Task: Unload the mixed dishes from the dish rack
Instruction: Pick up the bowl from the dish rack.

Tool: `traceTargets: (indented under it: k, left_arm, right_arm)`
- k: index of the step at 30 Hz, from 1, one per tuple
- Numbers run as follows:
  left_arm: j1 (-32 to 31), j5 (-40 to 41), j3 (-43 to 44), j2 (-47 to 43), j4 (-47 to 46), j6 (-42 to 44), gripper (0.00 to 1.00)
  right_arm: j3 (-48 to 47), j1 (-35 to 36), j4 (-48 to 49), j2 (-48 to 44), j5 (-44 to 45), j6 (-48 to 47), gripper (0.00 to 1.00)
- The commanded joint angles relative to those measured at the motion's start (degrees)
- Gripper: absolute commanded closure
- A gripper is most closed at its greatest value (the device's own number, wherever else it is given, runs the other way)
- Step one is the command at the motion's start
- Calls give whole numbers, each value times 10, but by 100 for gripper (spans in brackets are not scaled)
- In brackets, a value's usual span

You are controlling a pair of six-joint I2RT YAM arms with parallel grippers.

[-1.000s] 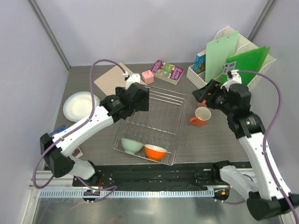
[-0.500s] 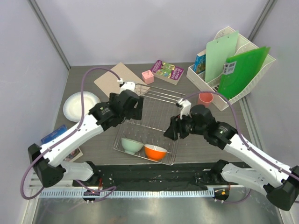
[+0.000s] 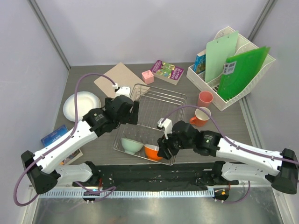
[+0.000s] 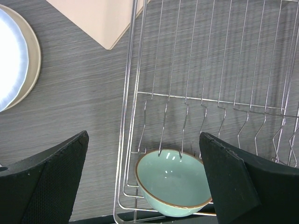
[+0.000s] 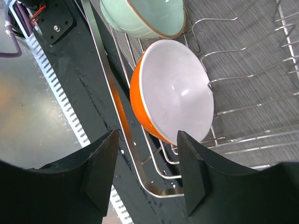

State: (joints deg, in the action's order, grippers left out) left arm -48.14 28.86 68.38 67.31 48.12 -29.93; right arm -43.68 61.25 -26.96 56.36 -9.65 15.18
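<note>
The silver wire dish rack [image 3: 159,93] sits mid-table. A mint-green bowl [image 3: 131,145] and an orange bowl [image 3: 153,151] lean in its near end. My left gripper [image 3: 133,112] is open and empty above the rack's left side; in its wrist view the gripper [image 4: 144,137] hangs above the mint bowl [image 4: 173,179]. My right gripper [image 3: 163,148] is open at the orange bowl; in its wrist view the gripper [image 5: 147,137] straddles the lower rim of the orange bowl [image 5: 173,88], with no grip. The stacked plates [image 3: 80,105] lie on the table at left. The pink cup [image 3: 204,98] and orange cup [image 3: 201,116] stand to the right of the rack.
A white file organizer [image 3: 233,70] with green folders stands at back right. A book [image 3: 167,71], a pink cube [image 3: 147,76] and a tan board [image 3: 112,79] lie behind the rack. A blue card [image 3: 53,136] lies at near left. The black arm base runs along the rack's near edge.
My right arm has swung from the cups at right down to the orange bowl at the rack's near end. My left gripper has drawn nearer along the rack's left side.
</note>
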Motion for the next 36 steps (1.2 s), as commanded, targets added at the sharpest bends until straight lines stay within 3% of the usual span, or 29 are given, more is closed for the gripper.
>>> traceTargets:
  k: [1, 10, 12, 14, 19, 27, 36]
  left_arm:
    - [2, -6, -5, -14, -28, -3, 0]
    - [2, -18, -32, -18, -43, -11, 0]
    - [2, -20, -36, -18, -43, -13, 0]
    - [2, -21, -39, -18, -43, -13, 0]
    - [2, -28, -41, -18, -50, -12, 0]
    - [2, -46, -54, -24, -64, -18, 0]
    - [2, -53, -68, -36, -72, -22, 0]
  right_arm:
    - [3, 15, 74, 30, 9, 1, 42]
    - [24, 21, 127, 91, 12, -1, 45]
    - [25, 21, 128, 97, 10, -1, 56]
    - [25, 22, 128, 100, 12, -2, 73]
    - [17, 22, 112, 96, 7, -4, 87]
    - [-1, 22, 91, 100, -18, -6, 99]
    - [-14, -10, 110, 70, -84, 22, 99]
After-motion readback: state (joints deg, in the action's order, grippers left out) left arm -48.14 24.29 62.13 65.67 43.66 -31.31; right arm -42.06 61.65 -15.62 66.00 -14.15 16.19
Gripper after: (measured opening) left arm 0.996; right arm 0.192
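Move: The orange bowl leans in the rack with its opening facing forward, its middle about 6 cm to the right hand's left, 3 cm ahead and 5 cm lower. The green bowl stands beside it, some 15 cm left and 6 cm ahead of the hand; the orange cup is about 14 cm right and 19 cm ahead, also lower. From the left hand the orange bowl lies roughly 14 cm right, 12 cm back and 11 cm below. Left and down goes the right hand, nearly 4 cm each way, to the back rim of the orange bowl. The half-open fingers close there and pinch the rim, one inside and one outside, then keep that hold as the hand rises about a centimetre. The empty left hand sinks about 2.5 cm with its fingers still wide open. ##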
